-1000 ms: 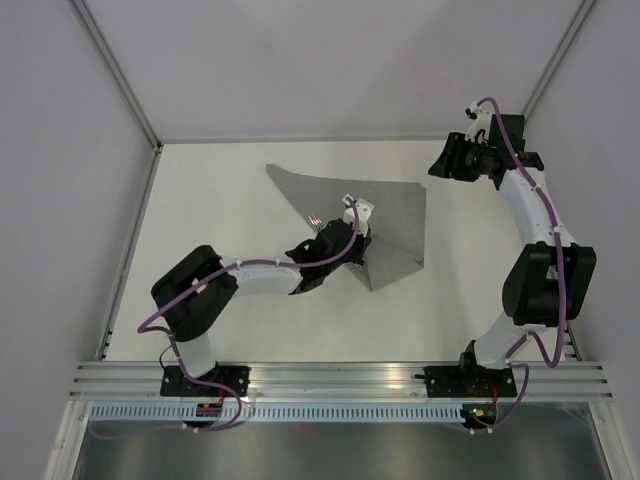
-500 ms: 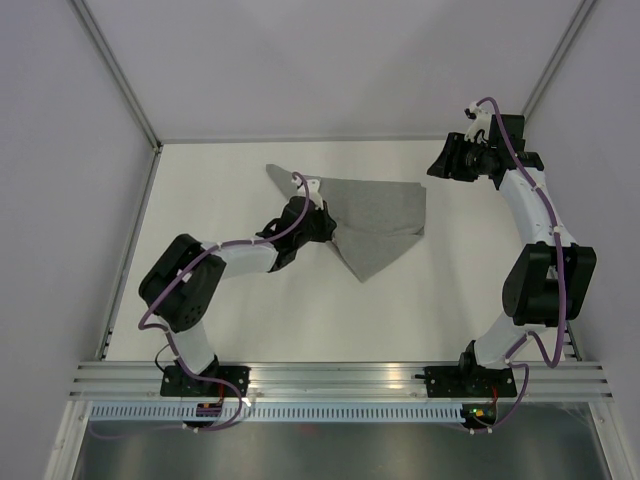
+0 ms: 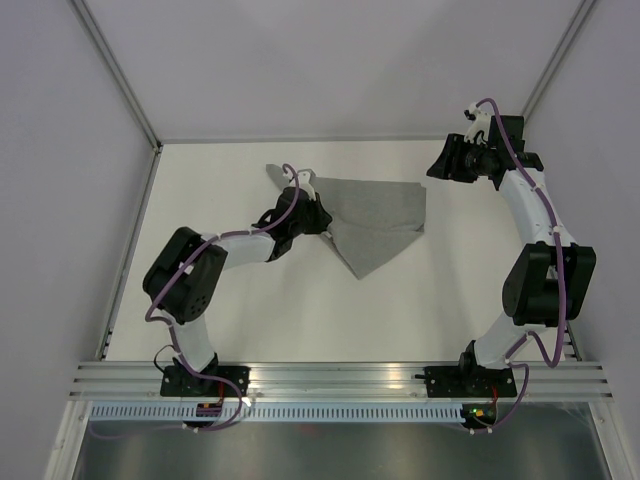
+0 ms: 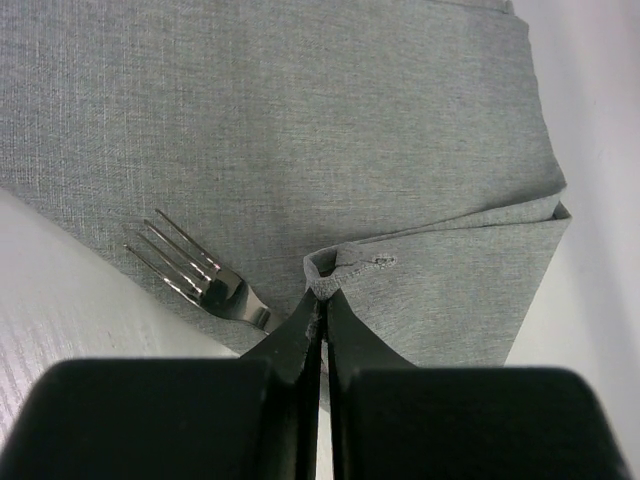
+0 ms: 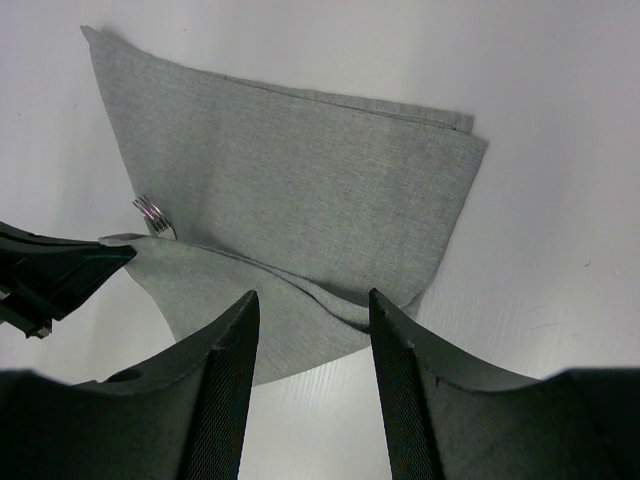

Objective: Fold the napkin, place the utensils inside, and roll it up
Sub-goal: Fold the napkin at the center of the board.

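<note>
The grey napkin [image 3: 375, 212] lies folded on the white table, behind the middle. My left gripper [image 4: 324, 292] is shut on a hemmed corner of the napkin's top flap [image 4: 440, 290], holding it over the lower layer at the cloth's left side [image 3: 322, 222]. Silvery fork tines [image 4: 192, 270] poke out from under that flap onto the lower layer; the handle is hidden. My right gripper [image 5: 310, 300] hangs open and empty above the table beyond the napkin's right edge [image 3: 441, 166]. Its view takes in the whole napkin [image 5: 300, 160], the tines [image 5: 152, 214] and the left gripper's tip [image 5: 125, 252].
Bare white table [image 3: 300, 310] surrounds the cloth. Grey walls with metal corner posts [image 3: 120, 80] close in the back and sides. An aluminium rail [image 3: 340, 378] carrying both arm bases runs along the near edge.
My left gripper has carried the napkin corner leftward and slightly back, drawing the flap over the fork. The move slowed in the last half second. The right arm has stayed still.
</note>
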Tool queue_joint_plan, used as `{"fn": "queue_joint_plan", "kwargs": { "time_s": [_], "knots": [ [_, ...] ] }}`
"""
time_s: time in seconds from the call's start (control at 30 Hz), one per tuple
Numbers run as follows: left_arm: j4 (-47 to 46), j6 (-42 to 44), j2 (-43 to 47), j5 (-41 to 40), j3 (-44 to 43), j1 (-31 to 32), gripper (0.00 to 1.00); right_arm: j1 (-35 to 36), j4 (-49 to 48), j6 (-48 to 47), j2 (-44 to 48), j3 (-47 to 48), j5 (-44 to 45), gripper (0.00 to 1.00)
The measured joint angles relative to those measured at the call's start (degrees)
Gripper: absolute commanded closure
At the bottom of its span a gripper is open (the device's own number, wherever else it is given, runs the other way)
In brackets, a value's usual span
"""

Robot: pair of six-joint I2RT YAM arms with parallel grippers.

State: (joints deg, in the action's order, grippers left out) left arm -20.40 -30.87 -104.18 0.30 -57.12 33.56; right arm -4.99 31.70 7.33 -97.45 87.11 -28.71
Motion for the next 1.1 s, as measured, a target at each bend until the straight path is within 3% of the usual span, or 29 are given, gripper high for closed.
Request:
{"fn": "queue_joint_plan", "kwargs": {
  "time_s": [0.17, 0.2, 0.47, 0.7, 1.1],
  "knots": [
    [0.55, -0.61, -1.18, 0.37, -0.15, -0.57, 0.92, 0.00, 0.02, 0.00, 0.00, -0.20, -0.02, 0.46],
    [0.63, -0.72, -1.31, 0.50, -0.15, -0.70, 0.86, 0.00, 0.02, 0.00, 0.00, -0.20, -0.02, 0.46],
    [0.61, -1.14, -1.88, 1.27, -0.26, -1.27, 0.69, 0.00, 0.02, 0.00, 0.00, -0.22, -0.20, 0.46],
    [0.59, -1.27, -1.84, 1.16, -0.26, -2.75, 0.46, 0.00, 0.02, 0.00, 0.00, -0.22, -0.20, 0.46],
    [2.29, -3.65, -0.02, 0.87, -2.73, -12.20, 0.41, 0.00, 0.02, 0.00, 0.00, -0.22, -1.11, 0.46]
  ]
}}
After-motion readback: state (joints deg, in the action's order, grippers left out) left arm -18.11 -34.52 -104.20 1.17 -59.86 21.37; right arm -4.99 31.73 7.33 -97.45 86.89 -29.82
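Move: My left hand still pinches the napkin's folded-over corner, and the fork's neck, where this corner is to lie, is about 1 cm ahead, 2 cm left and 3 cm below. From this hand the napkin's far-left corner lies some 17 cm ahead and 17 cm left, and the fold's near point about 14 cm back and 7 cm right. From my idle right hand the fork's neck is roughly 5 cm back, 25 cm left and 16 cm down. I lower my left hand about 1.5 cm to set the pinched napkin corner down over the fork, then open the fingers to a bit over half and let go. With the fingers open I leave leftward and forward, about 10 cm in all and speeding up, towards the napkin's far-left corner, rising a little late and turning some 15 degrees counter-clockwise. ##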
